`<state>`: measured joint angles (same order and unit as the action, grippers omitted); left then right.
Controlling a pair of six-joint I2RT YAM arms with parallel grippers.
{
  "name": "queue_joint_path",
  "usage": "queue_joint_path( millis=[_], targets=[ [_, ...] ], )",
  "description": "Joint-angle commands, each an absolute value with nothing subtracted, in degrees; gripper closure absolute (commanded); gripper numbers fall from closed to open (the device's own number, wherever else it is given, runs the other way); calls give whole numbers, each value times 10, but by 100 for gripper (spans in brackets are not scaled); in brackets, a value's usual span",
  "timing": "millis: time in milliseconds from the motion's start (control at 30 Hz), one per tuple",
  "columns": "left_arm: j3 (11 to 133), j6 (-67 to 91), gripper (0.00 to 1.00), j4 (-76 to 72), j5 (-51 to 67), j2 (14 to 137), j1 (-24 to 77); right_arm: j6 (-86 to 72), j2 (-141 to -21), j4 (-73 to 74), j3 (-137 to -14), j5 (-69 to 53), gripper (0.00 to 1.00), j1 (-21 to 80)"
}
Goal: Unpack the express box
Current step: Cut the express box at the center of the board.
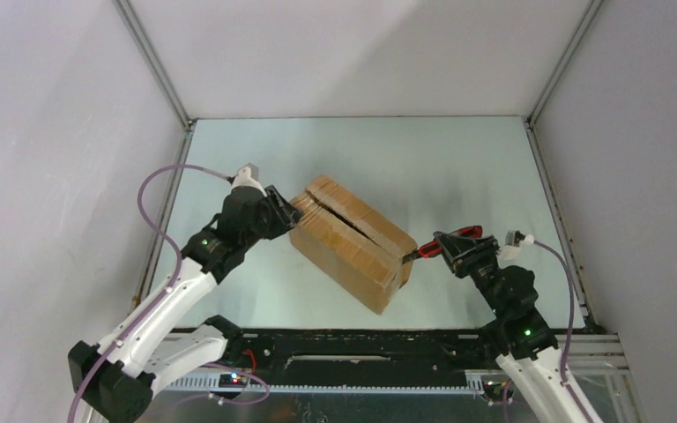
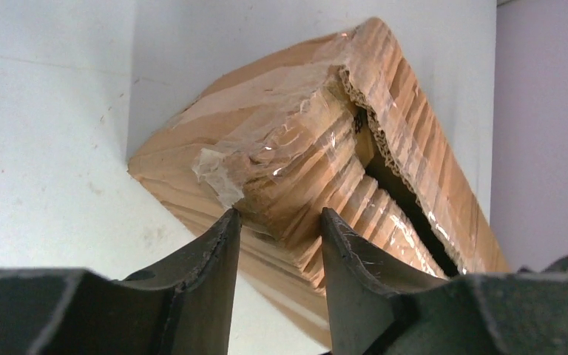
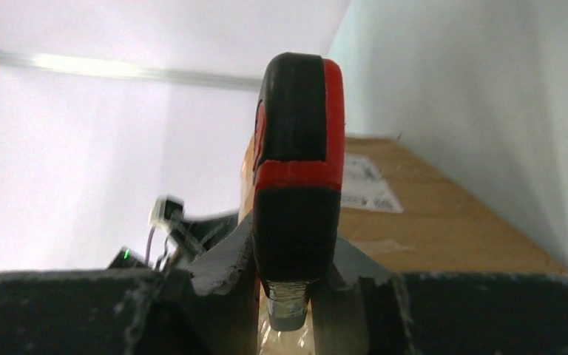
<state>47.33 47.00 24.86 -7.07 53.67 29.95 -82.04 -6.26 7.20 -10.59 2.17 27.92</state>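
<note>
The express box (image 1: pixel 353 240) is a brown cardboard carton lying slantwise mid-table, its top seam split into a dark slit. My left gripper (image 1: pixel 293 214) is at its far-left end. In the left wrist view the gripper (image 2: pixel 277 216) is open, its fingertips standing either side of the crumpled, taped flap end of the box (image 2: pixel 303 140). My right gripper (image 1: pixel 445 248) is shut on a red-and-black cutter (image 1: pixel 460 236), whose tip is at the box's near-right corner. In the right wrist view the cutter (image 3: pixel 299 148) sits clamped in the gripper (image 3: pixel 293 248), with the box (image 3: pixel 444 229) and its white label (image 3: pixel 366 185) behind.
White enclosure walls with aluminium frame rails (image 1: pixel 157 66) close in the pale table (image 1: pixel 458 167) on three sides. A black rail (image 1: pixel 361 348) runs along the near edge between the arm bases. The left arm's purple cable (image 1: pixel 154 189) loops beside the left wall.
</note>
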Motion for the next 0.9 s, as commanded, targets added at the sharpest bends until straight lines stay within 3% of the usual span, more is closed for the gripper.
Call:
queue_joint_path(
  millis=[0,167,567,667,867],
  targets=[
    [490,438,57,333,-30,512,316,-777,-122,14,-126,-95,100,154],
    [489,415,50,367,-36,496,315,-780,-150,-15,-146,-141,100,115],
    [654,235,15,490,-98,481,329,-756,-82,169,-217,-171,100,93],
    [690,198,10,474,-47,497,348,-751,-90,160,-233,-190,100,92],
    [755,166,4,372,185,576,440,-763,-143,68,-304,-254,100,100]
  ],
)
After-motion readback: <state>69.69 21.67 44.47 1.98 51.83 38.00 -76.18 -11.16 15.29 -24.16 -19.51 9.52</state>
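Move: The express box's middle lies about 13 cm to the left hand's right, 6 cm back and 10 cm below; that hand's fingertips are over the box's left end. The cutter is some 33 cm to the left hand's right, 7 cm back, at about its height. From the right hand, which holds the cutter, the box's middle is about 20 cm left, 2 cm ahead and 9 cm below, and its upper right end 9 cm left, 3 cm back, 2 cm below. The left fingers come free of the box's left end, drawing back and slightly left, then rising about 10 cm while swinging right over the box, opening wide and turning some 30 degrees clockwise. The right hand, still gripping the cutter, pulls the blade forward and right off the box's right end, then backs up and rises to nearly 6 cm above its start. ##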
